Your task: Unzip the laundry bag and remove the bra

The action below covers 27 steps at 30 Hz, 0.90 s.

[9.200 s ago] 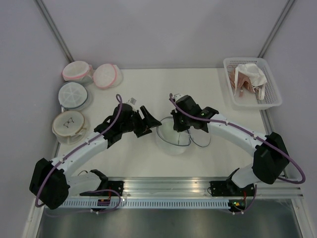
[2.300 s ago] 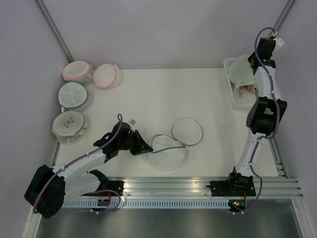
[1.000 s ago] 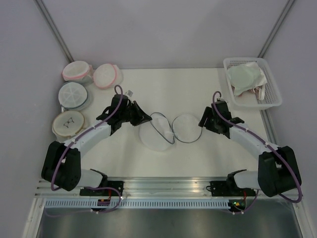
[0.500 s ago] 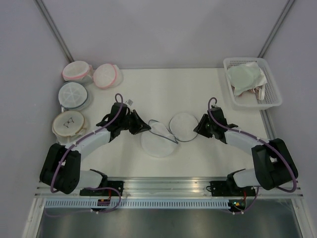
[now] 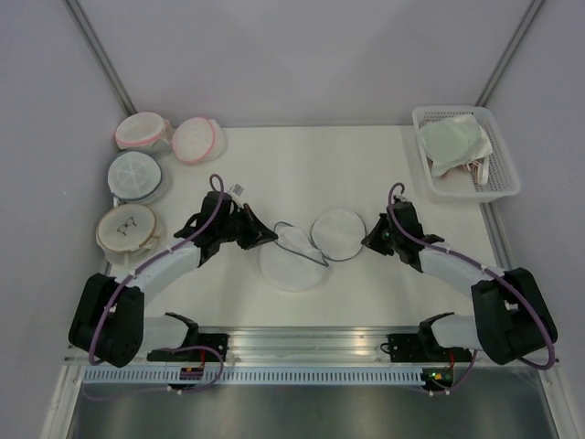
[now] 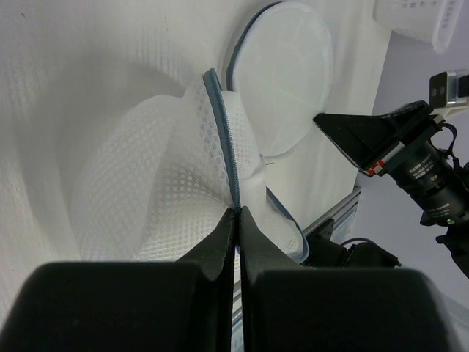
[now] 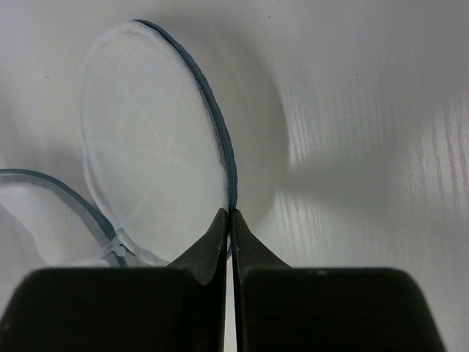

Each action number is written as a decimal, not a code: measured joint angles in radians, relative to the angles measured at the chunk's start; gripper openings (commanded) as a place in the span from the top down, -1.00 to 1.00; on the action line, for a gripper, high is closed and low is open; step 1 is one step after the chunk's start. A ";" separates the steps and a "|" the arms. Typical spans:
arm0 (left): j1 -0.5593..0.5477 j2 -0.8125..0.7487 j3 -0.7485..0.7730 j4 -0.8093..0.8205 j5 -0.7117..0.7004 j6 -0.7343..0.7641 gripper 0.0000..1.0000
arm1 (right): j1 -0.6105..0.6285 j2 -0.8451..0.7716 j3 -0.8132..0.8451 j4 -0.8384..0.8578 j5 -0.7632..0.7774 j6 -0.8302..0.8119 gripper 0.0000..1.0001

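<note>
The laundry bag (image 5: 291, 263) lies unzipped at mid-table, its white mesh body spread flat and its round lid (image 5: 338, 232) flipped open to the right. My left gripper (image 5: 272, 237) is shut on the bag's grey-blue zip rim (image 6: 220, 125), which lifts the mesh (image 6: 146, 198) into a fold at my left gripper (image 6: 237, 210). My right gripper (image 5: 367, 243) is shut on the lid's right zip edge (image 7: 223, 158), seen at my right gripper (image 7: 231, 213). The pale mint bra (image 5: 452, 142) rests in the basket at the far right, apart from both grippers.
A white plastic basket (image 5: 501, 187) at the back right also holds white and pinkish garments (image 5: 475, 169). Along the left edge sit two pink-rimmed round bags (image 5: 142, 131) (image 5: 198, 139), a light-blue spoked bag (image 5: 135, 174) and a beige round bag (image 5: 128, 230).
My right gripper has moved in onto the lid's right edge and shut on its zip rim. My left gripper, now shut on the bag's rim, has shifted slightly toward me.
</note>
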State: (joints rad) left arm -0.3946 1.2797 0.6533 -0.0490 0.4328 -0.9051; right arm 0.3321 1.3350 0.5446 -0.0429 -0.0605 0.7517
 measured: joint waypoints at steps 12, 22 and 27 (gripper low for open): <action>0.000 -0.137 0.002 0.022 0.048 -0.012 -0.72 | 0.043 -0.248 0.078 -0.035 -0.074 -0.082 0.99; 0.000 -0.604 0.099 -0.222 -0.150 -0.025 -0.93 | 0.200 -0.171 0.264 -0.065 -0.284 -0.268 0.99; 0.000 -0.791 0.073 -0.367 -0.230 -0.062 -0.95 | 0.405 0.030 0.425 -0.090 -0.323 -0.361 0.99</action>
State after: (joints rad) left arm -0.3943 0.4885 0.7261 -0.4160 0.2024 -0.9668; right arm 0.7368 1.3647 0.9695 -0.1329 -0.3840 0.3904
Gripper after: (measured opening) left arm 0.967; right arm 0.010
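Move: The right hand pinches the flipped-open lid by its right edge; the lid's middle is about 6 cm left and 3 cm ahead, and the laundry bag's pouch it goes to is some 18 cm left and 5 cm back, both nearly level. The left hand, shut on the pouch rim, has the pouch's middle roughly 4 cm right, 4 cm back and 9 cm below. Left hand releases the rim and rises 17 cm; right lifts the pinched lid, swinging left over the bag. ##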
